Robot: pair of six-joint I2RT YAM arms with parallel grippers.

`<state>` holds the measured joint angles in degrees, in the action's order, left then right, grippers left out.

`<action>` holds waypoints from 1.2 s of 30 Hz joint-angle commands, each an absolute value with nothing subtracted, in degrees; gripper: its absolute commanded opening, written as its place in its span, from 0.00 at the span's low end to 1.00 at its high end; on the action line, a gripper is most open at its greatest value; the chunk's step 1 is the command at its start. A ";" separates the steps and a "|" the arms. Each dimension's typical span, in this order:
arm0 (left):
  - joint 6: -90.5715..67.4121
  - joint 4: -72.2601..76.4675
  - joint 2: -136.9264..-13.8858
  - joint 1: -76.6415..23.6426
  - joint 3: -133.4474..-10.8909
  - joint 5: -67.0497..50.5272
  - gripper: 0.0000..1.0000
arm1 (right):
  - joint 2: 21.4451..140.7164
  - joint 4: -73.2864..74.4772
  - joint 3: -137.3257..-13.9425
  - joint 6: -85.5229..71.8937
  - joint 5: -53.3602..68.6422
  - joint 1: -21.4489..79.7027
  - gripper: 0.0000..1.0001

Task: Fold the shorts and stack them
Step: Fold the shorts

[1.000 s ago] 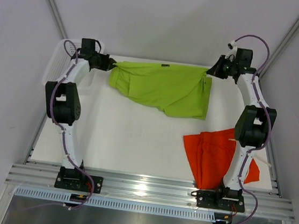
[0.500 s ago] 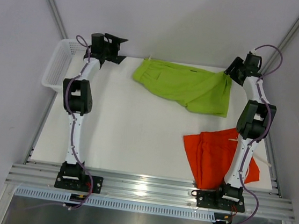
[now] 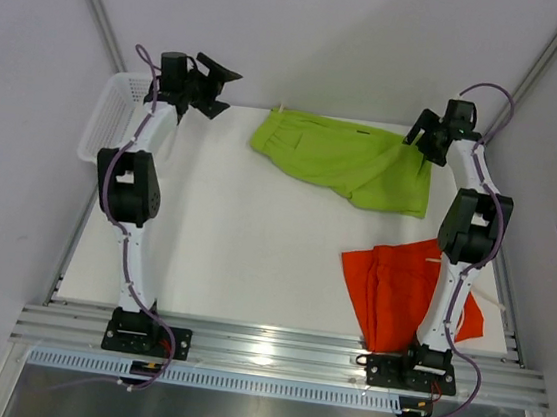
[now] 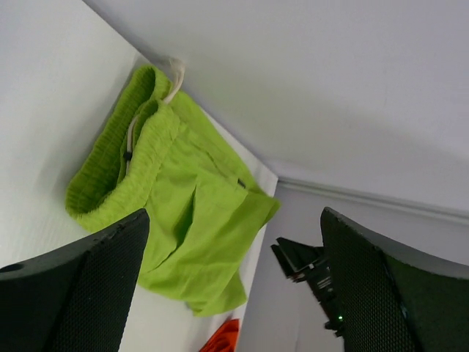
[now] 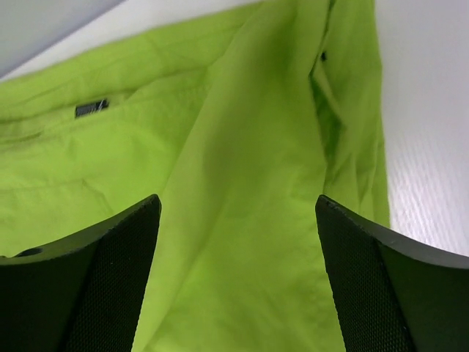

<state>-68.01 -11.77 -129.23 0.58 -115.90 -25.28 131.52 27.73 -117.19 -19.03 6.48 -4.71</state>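
Note:
The lime green shorts (image 3: 344, 161) lie spread and rumpled at the back of the table, waistband and white drawstring to the left (image 4: 176, 198). My left gripper (image 3: 217, 88) hangs open in the air to their left, well apart from them (image 4: 234, 279). At their right edge my right gripper (image 3: 420, 136) hovers open, with green cloth (image 5: 249, 183) filling the gap below its jaws and a dark logo (image 5: 91, 108) visible. The orange shorts (image 3: 400, 288) lie crumpled at the near right, partly behind the right arm.
A white mesh basket (image 3: 107, 124) stands at the table's back left edge beside the left arm. White walls close in behind and on both sides. A metal rail (image 3: 273, 349) runs along the near edge.
Both grippers have opened and let go of the green shorts, which now lie on the table shifted to the right. The left arm rose and moved slightly towards the back wall.

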 commanded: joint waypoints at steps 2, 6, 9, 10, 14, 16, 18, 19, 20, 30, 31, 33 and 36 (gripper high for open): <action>-56.79 -18.79 -125.59 -2.81 -113.03 -26.55 0.99 | 121.92 30.51 -111.56 -17.31 6.76 -1.41 0.87; -51.87 -22.32 -130.33 -4.74 -116.01 -26.36 0.99 | 116.99 28.13 -105.56 -17.31 9.58 -0.18 0.87; -49.93 -26.70 -136.30 -5.27 -121.98 -27.77 0.99 | 116.54 28.04 -105.47 -16.88 12.39 2.37 0.86; -49.49 -27.85 -137.45 -5.36 -123.99 -27.51 0.99 | 116.72 27.86 -105.73 -16.79 13.00 2.81 0.86; -48.34 -26.74 -137.47 -5.71 -120.52 -25.23 0.99 | 118.38 26.81 -107.40 -16.79 16.42 5.71 0.86; -48.60 -24.53 -136.06 -5.71 -117.78 -24.18 0.99 | 119.61 25.93 -109.33 -17.57 17.05 7.64 0.87; -48.60 -23.65 -135.44 -5.71 -115.59 -24.08 0.99 | 122.16 25.32 -112.22 -18.71 18.97 9.13 0.86; -48.69 -22.77 -135.35 -5.71 -115.14 -24.26 0.99 | 123.12 24.44 -113.28 -19.33 19.59 9.58 0.87; -48.95 -22.24 -135.35 -5.71 -114.88 -24.26 0.99 | 124.96 23.91 -114.25 -19.94 20.30 10.02 0.86; -55.19 -11.52 -139.04 -6.15 -110.92 -29.01 0.99 | 129.99 17.05 -115.75 -25.66 23.47 11.51 0.86; -55.72 -10.30 -139.22 -6.33 -110.40 -28.83 0.99 | 129.99 16.27 -115.49 -25.84 23.21 11.60 0.86; -57.83 -8.10 -139.83 -6.85 -109.69 -28.13 0.99 | 129.64 14.86 -114.09 -26.10 23.03 11.60 0.86; -60.46 -5.99 -141.24 -7.64 -110.04 -26.90 0.98 | 128.15 13.19 -111.28 -26.37 23.03 11.60 0.86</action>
<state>-56.69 -11.07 -139.39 -6.33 -110.37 -27.31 130.30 17.67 -113.14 -25.32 22.39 11.64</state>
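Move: Below and right of the left hand lies the near corner of the green shorts' waistband, about 8 cm right, 2 cm back and 18 cm down. The drawstring tips are roughly 13 cm ahead and 13 cm right of that hand; the white basket is some 30 cm left, level with it. From the right hand, the shorts' middle is about 21 cm left and 10 cm down, the black tag 18 cm left and 11 cm ahead, that waistband corner some 53 cm left, level. Sinking about 15 cm while swinging some 7 cm right and a little back, the open left hand comes down to the near corner of the waistband, turning about 15 degrees clockwise. The open right hand leaves the shorts' right end and sweeps some 22 cm left over them, drawing back a little and arching up then down, turning about 25 degrees counter-clockwise. ##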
